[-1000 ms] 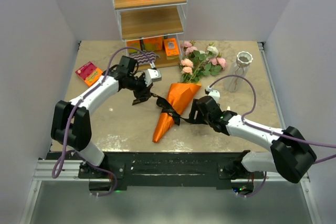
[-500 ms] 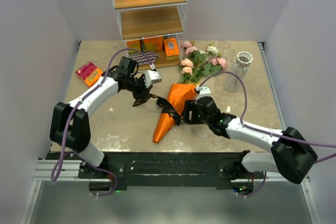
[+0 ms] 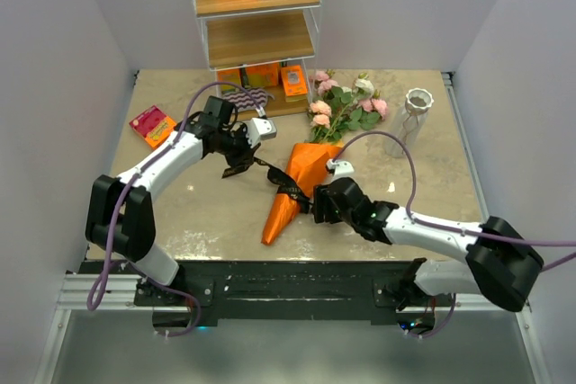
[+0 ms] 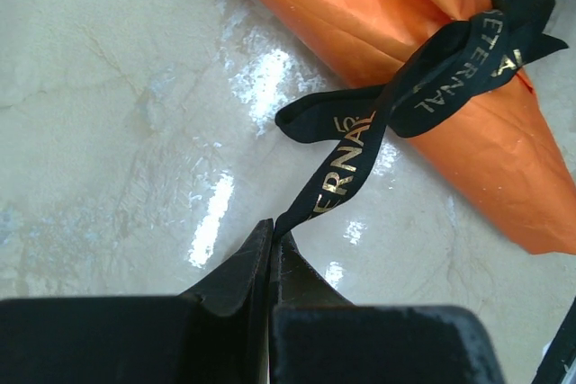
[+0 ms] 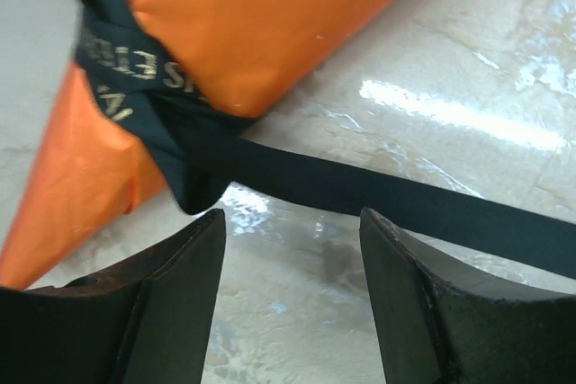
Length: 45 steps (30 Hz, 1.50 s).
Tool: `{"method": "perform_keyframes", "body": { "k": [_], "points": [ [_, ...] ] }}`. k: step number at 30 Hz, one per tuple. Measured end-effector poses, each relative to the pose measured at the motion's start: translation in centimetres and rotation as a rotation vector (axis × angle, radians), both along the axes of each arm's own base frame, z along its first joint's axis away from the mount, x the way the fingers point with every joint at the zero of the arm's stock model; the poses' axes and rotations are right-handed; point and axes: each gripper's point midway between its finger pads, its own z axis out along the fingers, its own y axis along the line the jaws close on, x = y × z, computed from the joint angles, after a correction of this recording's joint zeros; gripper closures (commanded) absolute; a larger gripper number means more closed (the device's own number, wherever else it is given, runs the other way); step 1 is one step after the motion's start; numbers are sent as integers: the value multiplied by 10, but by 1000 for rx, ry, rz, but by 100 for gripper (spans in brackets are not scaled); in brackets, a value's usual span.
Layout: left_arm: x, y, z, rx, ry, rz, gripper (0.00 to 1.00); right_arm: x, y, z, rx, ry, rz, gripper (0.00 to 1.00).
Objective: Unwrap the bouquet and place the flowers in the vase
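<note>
The bouquet [image 3: 301,177] lies mid-table in an orange paper cone [image 4: 360,15], tied with a black ribbon [image 3: 286,184]. Its flowers [image 3: 346,107] point to the back, pink and cream heads showing. The clear vase [image 3: 412,119] stands at the back right. My left gripper [image 3: 238,163] is shut on one ribbon end [image 4: 346,164], which runs taut to the knot; its tips [image 4: 273,227] pinch it. My right gripper [image 3: 317,206] sits low by the cone's right side, open [image 5: 292,222], with a loose ribbon strand [image 5: 378,193] lying just beyond its fingertips, not between them.
A shelf unit [image 3: 256,38] with coloured boxes stands at the back centre. A pink and orange box [image 3: 151,123] lies at the back left, and a patterned cloth [image 3: 243,96] is near the shelf's foot. Walls close in both sides.
My right gripper has moved left and nearer, up to the ribbon knot, and its jaws have narrowed somewhat. The left gripper has kept its hold and barely moved.
</note>
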Motion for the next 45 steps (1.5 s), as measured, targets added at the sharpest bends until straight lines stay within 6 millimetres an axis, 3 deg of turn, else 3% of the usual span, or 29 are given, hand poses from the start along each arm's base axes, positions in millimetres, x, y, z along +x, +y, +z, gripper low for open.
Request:
{"method": "perform_keyframes", "body": {
  "k": [6,14,28,34,41,45],
  "points": [
    [8,4,-5,30,-6,28,100,12,-2,-24,-152,72,-54,38],
    [10,7,-7,47,-12,39,100,23,1,-27,-252,53,-49,38],
    [20,5,-5,48,-29,44,100,7,29,-37,-326,21,82,43],
    [21,5,-4,46,-33,44,100,23,23,-38,-395,-19,5,58],
    [21,5,-4,48,-34,46,100,30,19,-34,-420,-49,-41,97],
    [22,6,-4,51,-35,48,100,23,10,-23,-379,-55,-57,100]
  ]
}}
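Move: The right hand, open, goes for the black ribbon where it leaves the knot on its right side, about 3 cm ahead, 2 cm left and 4 cm below; the knot itself is some 4 cm ahead and 5 cm left. The orange wrap's middle lies roughly 5 cm ahead and 4 cm left, the flower heads about 24 cm ahead and 8 cm right. From the left hand, holding the other tail, that pinching spot is some 15 cm right, 7 cm back and 8 cm below. The right hand sinks about 4 cm with its fingers apart, working forward, then left with a slight draw back, then forward again beside the knot, while it rolls some 20 degrees, left side down; there it shuts its fingers on the black ribbon and begins to rise, easing slightly back and right. The left hand keeps its shut grip on the ribbon's left tail and drifts about 2 cm forward. ##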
